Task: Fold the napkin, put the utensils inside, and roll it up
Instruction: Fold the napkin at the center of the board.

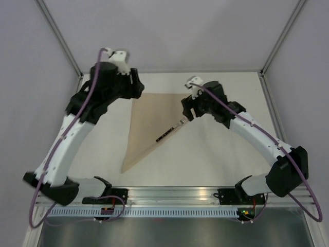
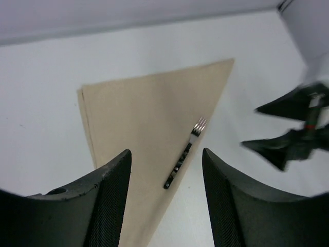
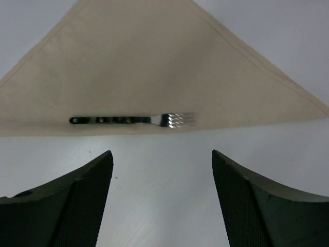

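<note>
The tan napkin lies flat on the table, folded into a triangle. A fork with a dark handle rests along the napkin's long folded edge, tines toward the right arm. My left gripper hovers open above the napkin's far-left corner, holding nothing. My right gripper is open and empty, just off the fold beside the fork's tines. Only this one utensil shows.
The white table is bordered by metal frame posts at the back corners. An aluminium rail carrying both arm bases runs along the near edge.
</note>
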Robot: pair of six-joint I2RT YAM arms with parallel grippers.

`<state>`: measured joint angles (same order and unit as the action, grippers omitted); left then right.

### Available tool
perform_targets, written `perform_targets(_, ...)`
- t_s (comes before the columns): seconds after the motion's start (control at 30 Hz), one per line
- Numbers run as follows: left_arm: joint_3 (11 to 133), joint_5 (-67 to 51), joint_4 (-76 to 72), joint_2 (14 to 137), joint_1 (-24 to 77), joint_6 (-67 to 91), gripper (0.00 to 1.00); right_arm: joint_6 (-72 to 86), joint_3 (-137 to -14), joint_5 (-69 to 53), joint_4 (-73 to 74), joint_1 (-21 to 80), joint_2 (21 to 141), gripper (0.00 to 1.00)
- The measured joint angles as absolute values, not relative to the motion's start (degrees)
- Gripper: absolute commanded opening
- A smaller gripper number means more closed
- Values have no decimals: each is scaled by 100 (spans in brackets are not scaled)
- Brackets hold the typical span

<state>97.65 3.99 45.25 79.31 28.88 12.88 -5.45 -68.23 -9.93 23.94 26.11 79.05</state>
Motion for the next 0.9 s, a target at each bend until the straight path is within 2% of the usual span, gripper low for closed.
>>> perform_targets(0.17,9308,919,4541,5714,3039,1802,63,-607,-7166,-440,1951,4775,8766,76)
perform_targets(0.27,9146,1192,4694,4984,3035,2023,63,-692,-7297,-178,1682,5896,9435,70)
perform_targets(0.3,9070,1221,4764,4818,3035,2095,63,-703,-7356,-119,1664,6119,9618,65)
perform_targets(0.37,8879,1306,4901,4595,3035,2220,62,-753,-7557,-19,1614,6576,10097,61)
perform_targets(0.67,8506,1365,5435,4403,3035,2532,61,-888,-8095,467,1234,7693,11356,60)
perform_targets(0.9,8499,1402,5437,4390,3035,2591,61,-987,-8252,751,895,8003,11876,61)
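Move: The right hand heads for the folded napkin's near-left corner, roughly 33 cm to its left, 21 cm back and 20 cm below. The fork lies on the napkin with its middle about 9 cm left of the right hand and 1 cm ahead; the napkin's far-right corner is some 20 cm ahead and 13 cm to the right. From the left hand, the near-left corner is about 12 cm left, 22 cm back and 35 cm below. Empty, the right hand sweeps left and back over the fork to the near-left corner, some 30 cm leftward and 23 cm back, sinking about 17 cm while it turns about 45 degrees counter-clockwise to point left and down, and its wide-open fingers narrow partway, ending just above the table without having visibly touched the cloth. The left hand clears out of the way, drawing back 15 cm and left 10 cm, first rising about 10 cm and then settling half of that, with its fingers tilting up a little and staying open. ##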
